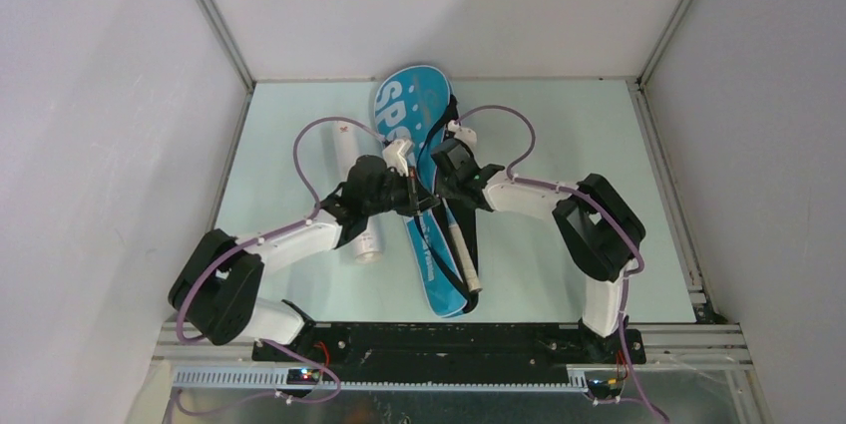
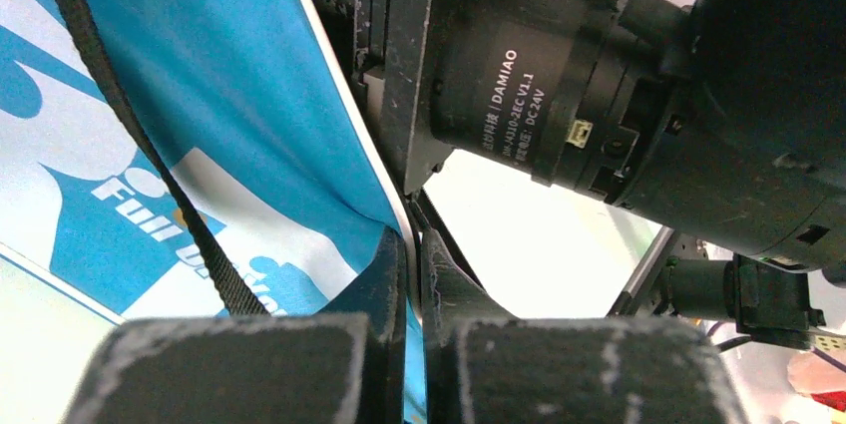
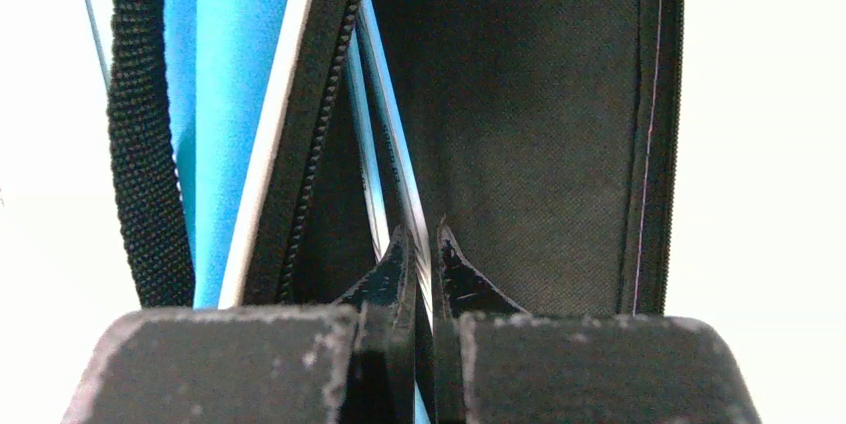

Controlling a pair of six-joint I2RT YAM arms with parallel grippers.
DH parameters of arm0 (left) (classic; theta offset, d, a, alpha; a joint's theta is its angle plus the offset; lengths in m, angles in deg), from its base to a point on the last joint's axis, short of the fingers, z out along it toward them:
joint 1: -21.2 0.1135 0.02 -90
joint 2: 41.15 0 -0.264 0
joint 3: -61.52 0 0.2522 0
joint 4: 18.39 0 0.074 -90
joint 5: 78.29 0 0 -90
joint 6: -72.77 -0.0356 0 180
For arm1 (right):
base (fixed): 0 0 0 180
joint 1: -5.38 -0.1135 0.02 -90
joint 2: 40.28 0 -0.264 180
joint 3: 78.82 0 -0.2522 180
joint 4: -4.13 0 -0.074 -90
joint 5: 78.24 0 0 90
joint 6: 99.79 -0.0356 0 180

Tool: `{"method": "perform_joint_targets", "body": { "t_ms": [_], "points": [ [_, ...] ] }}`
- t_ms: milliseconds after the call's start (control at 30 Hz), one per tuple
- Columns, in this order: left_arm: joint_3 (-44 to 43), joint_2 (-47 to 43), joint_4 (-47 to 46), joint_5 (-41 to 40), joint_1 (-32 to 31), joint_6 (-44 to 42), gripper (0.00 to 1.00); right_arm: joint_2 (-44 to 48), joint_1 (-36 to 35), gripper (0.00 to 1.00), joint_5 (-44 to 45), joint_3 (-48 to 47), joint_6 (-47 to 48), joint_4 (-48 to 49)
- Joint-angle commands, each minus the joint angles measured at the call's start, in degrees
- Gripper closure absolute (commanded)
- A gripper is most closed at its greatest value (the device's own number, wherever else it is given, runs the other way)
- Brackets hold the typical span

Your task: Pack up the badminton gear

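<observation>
The blue "SPORT" bag (image 1: 409,100) lies lengthwise down the middle of the table, its black strap (image 2: 110,95) across the top. My left gripper (image 1: 417,201) (image 2: 411,239) is shut on the white-piped edge of the bag's blue cover (image 2: 229,95). The right gripper (image 1: 447,185) (image 3: 421,234) is shut on a thin racket shaft (image 3: 384,135) that runs into the bag's black-lined inside (image 3: 519,95). A cream racket handle (image 1: 463,259) sticks out toward the near end of the bag. The long white tube (image 1: 351,185) lies left of the bag, partly under my left arm.
Both wrists crowd together over the bag's middle; the right arm's black motor housing (image 2: 559,95) fills the upper right of the left wrist view. Grey walls enclose the pale green table (image 1: 569,145) on three sides. The black base rail (image 1: 449,339) runs along the near edge.
</observation>
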Motion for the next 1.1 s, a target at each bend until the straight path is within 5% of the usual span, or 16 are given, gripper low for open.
{"method": "perform_joint_targets", "body": {
  "t_ms": [0, 133, 533, 633, 900, 1067],
  "points": [
    [-1.9, -6.2, -7.0, 19.7, -5.2, 3.9, 1.00, -4.0, 0.4, 1.00, 13.0, -3.8, -5.7, 14.7],
    [-1.8, -7.3, -5.4, 16.0, -5.1, 3.8, 1.00, -3.4, 0.5, 1.00, 10.5, -3.7, -9.3, 13.1],
    [0.9, -8.9, -7.3, 4.8, 0.9, 9.1, 1.00, 8.7, 4.5, 0.45, -14.7, 3.8, -1.8, 12.2],
    [1.2, -9.1, -7.5, 5.0, 1.9, 8.9, 1.00, 11.7, 4.8, 0.30, -15.0, 5.5, -0.4, 9.7],
    [2.9, -10.6, -6.9, 5.8, 2.3, 7.5, 1.00, 20.1, 6.0, 0.14, -2.4, 7.3, 4.7, -1.9],
    [4.6, -12.6, -8.0, 7.9, 2.2, 6.6, 1.00, 22.3, 11.9, 0.04, -3.8, 14.9, 4.2, 4.7]
  ]
}}
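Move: The right fingers already hold the racket shaft inside the open bag: the bag's middle is about 3 cm ahead, 3 cm left and 5 cm below them, the racket handle some 14 cm back and 4 cm right. The shuttlecock tube lies about 20 cm left and 4 cm ahead. The left fingers already pinch the bag edge; from them the bag's middle is roughly 10 cm ahead and 12 cm below, the handle 7 cm back and 7 cm right. Up and then off to the right goes the right hand: its fingers open wide, let go of the racket shaft, edge a little left and forward, then climb about 10 cm out of the bag and end some 6 cm right of their start. The left hand keeps its pinch on the bag edge, drawing it up about 4 cm with a slight roll, then easing a little back and down. ##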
